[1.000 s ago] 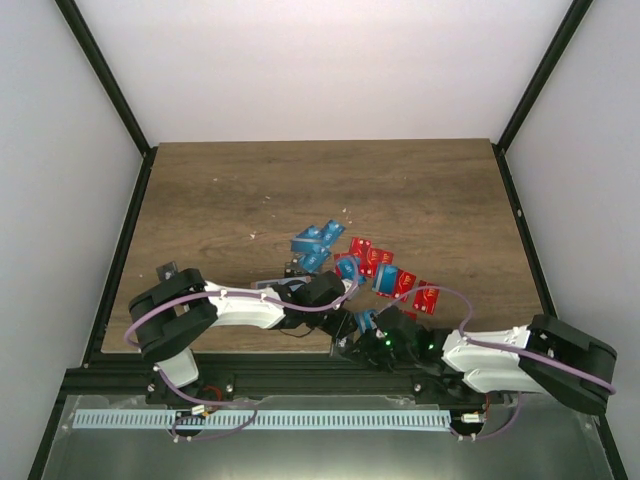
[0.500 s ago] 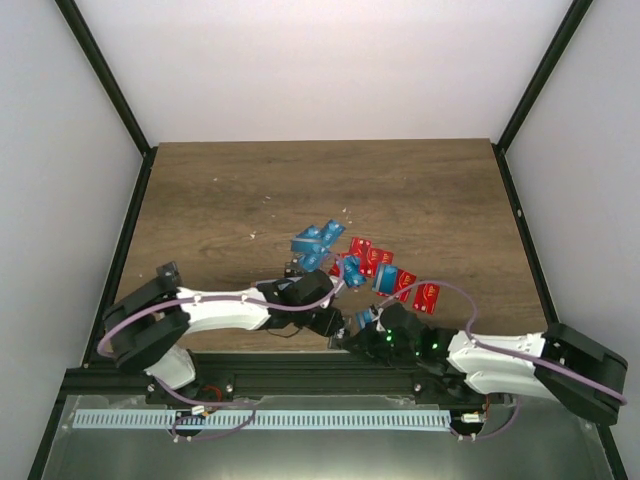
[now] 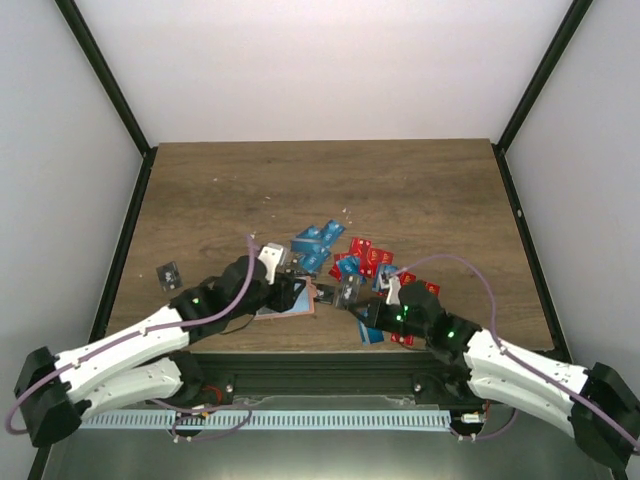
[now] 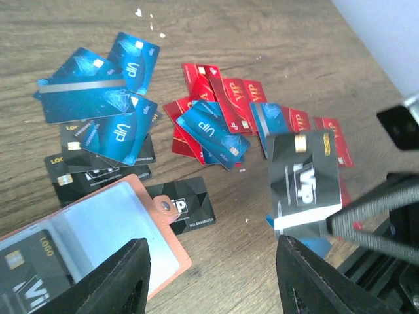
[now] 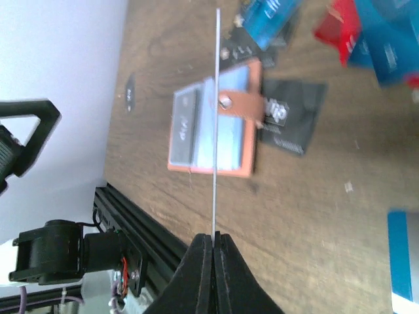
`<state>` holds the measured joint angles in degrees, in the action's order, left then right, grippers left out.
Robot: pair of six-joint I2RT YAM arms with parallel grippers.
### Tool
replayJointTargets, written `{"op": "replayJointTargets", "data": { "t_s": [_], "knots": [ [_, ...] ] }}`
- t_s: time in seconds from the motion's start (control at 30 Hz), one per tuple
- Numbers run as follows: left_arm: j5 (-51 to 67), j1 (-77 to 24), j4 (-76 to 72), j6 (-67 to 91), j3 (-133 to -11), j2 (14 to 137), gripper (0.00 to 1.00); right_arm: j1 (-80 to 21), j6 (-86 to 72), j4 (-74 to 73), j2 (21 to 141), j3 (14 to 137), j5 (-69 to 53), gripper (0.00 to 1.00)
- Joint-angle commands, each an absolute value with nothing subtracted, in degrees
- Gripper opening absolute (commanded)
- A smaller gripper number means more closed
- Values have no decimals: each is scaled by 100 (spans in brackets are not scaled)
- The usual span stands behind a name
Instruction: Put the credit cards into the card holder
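Note:
The credit cards lie in a loose heap: blue ones (image 4: 98, 98), red ones (image 4: 222, 98) and black ones (image 4: 85, 170), also visible from above (image 3: 345, 255). The tan-orange card holder (image 4: 160, 252) lies open near the table's front, pale blue inside, with a black card in a pocket. My left gripper (image 4: 213, 261) hangs open just above its right edge, holding nothing. Pinching one black credit card (image 4: 304, 180) by its lower edge, my right gripper (image 5: 214, 235) is shut and holds it upright above the table. That card shows edge-on (image 5: 216, 131) in front of the card holder (image 5: 245, 140).
One black card (image 4: 190, 206) lies flat beside the holder's snap tab. Another black card (image 3: 168, 272) sits alone at the left. The black frame rail (image 3: 300, 365) runs close in front of the near table edge. Grey walls enclose the table.
The left arm has drawn back and its gripper has moved left and opened wider, uncovering the open card holder. The right gripper has closed on a black card and raised it.

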<state>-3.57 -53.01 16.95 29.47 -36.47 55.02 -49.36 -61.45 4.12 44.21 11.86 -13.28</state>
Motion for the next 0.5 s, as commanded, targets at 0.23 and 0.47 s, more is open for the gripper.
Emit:
{"op": "replayJointTargets", "data": {
  "t_s": [0.23,0.47],
  "knots": [
    [771,-5119,1621,3155,-3393,4508,58,-3530,-3880,1633,5996,2422,-4636,1],
    [1668,-5034,738,3443,-2916,3983,54,-3480,-4076,2970,6433,2330,-5896,1]
  ]
}}
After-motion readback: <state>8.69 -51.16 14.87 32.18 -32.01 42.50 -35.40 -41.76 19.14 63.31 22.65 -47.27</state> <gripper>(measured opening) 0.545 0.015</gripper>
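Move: Pinched in my right fingers is a black card, its middle about 8 cm right of my open left hand, 2 cm back and 5 cm lower. From my right hand the card holder lies some 16 cm left, 5 cm farther out and 10 cm down; from my left hand it is 5 cm left, level, 16 cm below. A loose black card rests 10 cm right of the holder, and a blue card lies 2 cm back and 4 cm right of my right hand. Keeping my pinch on the black card, I lift my right hand about 6 cm, swinging it forward first, then left and partly back as the wrist turns some 25 degrees counter-clockwise, bringing the card in front of my open left fingers. My left hand rises and draws back about 3.5 cm each, rolling its left side down, fingers still open. ##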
